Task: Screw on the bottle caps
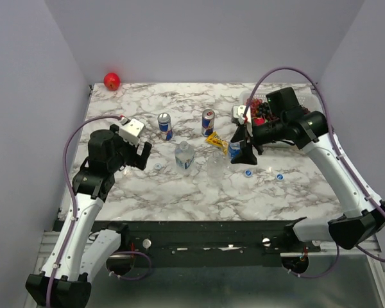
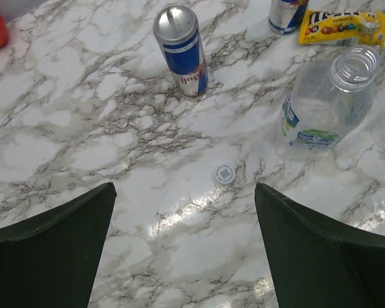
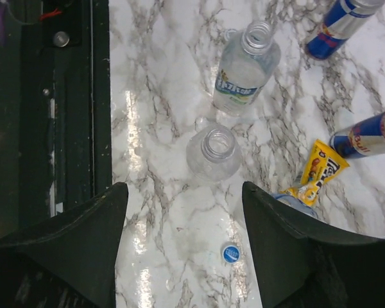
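Three open-necked bottles stand mid-table: a labelled one (image 1: 185, 157) (image 2: 327, 102) (image 3: 246, 67), a clear one (image 1: 216, 165) (image 3: 213, 152), and a third (image 1: 234, 149) (image 3: 295, 202) mostly hidden behind my right gripper. A whitish cap (image 1: 157, 167) (image 2: 224, 174) lies just ahead of my left gripper (image 1: 141, 156) (image 2: 185, 187), which hangs open and empty. A blue cap (image 1: 248, 172) (image 3: 230, 253) lies on the marble under my right gripper (image 1: 244, 151) (image 3: 185, 186), nearer its right finger. That gripper is open with nothing touched. Another blue cap (image 1: 280, 176) lies further right.
Two blue-and-silver cans (image 1: 165, 126) (image 1: 208, 122) stand behind the bottles. A yellow candy pack (image 1: 217, 141) lies beside the third bottle. A clear tray of berries (image 1: 263, 109) sits at the back right. A red ball (image 1: 111, 81) rests in the back left corner.
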`<state>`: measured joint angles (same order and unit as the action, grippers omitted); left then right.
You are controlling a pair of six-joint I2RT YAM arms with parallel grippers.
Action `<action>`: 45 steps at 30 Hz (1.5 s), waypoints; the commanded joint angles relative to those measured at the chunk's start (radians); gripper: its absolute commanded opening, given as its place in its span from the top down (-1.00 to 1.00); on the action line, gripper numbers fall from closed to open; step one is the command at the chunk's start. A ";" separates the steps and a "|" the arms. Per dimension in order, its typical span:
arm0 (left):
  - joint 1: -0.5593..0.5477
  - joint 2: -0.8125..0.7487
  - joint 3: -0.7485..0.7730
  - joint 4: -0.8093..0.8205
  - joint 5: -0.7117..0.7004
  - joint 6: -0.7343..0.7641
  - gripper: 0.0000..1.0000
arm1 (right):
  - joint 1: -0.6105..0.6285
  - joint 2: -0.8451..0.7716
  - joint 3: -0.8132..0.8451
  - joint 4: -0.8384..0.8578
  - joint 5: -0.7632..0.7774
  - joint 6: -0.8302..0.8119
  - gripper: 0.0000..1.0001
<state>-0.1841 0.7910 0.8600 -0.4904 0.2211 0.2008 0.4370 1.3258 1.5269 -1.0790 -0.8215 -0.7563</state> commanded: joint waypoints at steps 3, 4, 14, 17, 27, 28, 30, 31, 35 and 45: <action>0.015 -0.059 -0.024 -0.096 0.078 0.028 -0.97 | 0.097 0.110 0.045 0.040 0.074 -0.023 -0.54; 0.018 -0.065 -0.030 -0.097 0.081 0.026 -0.98 | 0.107 0.140 0.052 0.045 0.082 -0.023 -0.52; 0.054 -0.088 -0.047 -0.079 0.096 -0.008 -0.98 | 0.138 0.268 0.101 0.060 0.096 -0.012 -0.41; 0.058 -0.087 -0.050 -0.073 0.103 -0.012 -0.98 | 0.154 0.283 0.096 0.063 0.111 -0.014 -0.39; 0.060 -0.064 -0.035 -0.043 0.106 -0.018 -0.98 | 0.174 0.312 0.073 0.074 0.160 -0.037 -0.29; 0.060 -0.061 -0.035 -0.040 0.106 -0.018 -0.98 | 0.174 0.314 0.070 0.074 0.162 -0.041 -0.26; 0.060 -0.055 -0.035 -0.039 0.110 -0.014 -0.97 | 0.174 0.316 0.065 0.067 0.170 -0.055 -0.22; 0.060 -0.052 -0.035 -0.037 0.115 -0.012 -0.97 | 0.174 0.317 0.055 0.064 0.177 -0.057 -0.19; 0.060 -0.041 -0.026 -0.037 0.132 -0.003 -0.97 | 0.174 0.308 0.023 0.077 0.182 -0.060 -0.13; -0.003 -0.021 -0.001 -0.068 0.300 0.075 -0.98 | 0.180 0.242 0.093 -0.007 0.125 -0.071 0.61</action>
<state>-0.1349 0.7887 0.8272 -0.5446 0.3885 0.2176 0.6033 1.6249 1.5501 -1.0203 -0.6590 -0.8135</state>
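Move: The open clear bottle stands about 5 cm to the right hand's left and 3 cm ahead, its middle some 18 cm below. The labelled bottle is roughly 12 cm to its left and 2 cm farther out, the blue-labelled bottle about 7 cm to its right and 7 cm farther out. The yellow packet lies flat about 11 cm straight beyond the clear bottle. From the left hand, the clear bottle is about 21 cm to the right, roughly level, middle 13 cm below. The right fingers close on the neck of the clear bottle and pinch it just under the mouth, after the hand has sunk about 9 cm while going some 5 cm left and a little forward, fingertips tipping down about 15 degrees. The gap narrows gradually on the way, most of it near the end. The left hand, open and empty, eases back and down a couple of centimetres. ##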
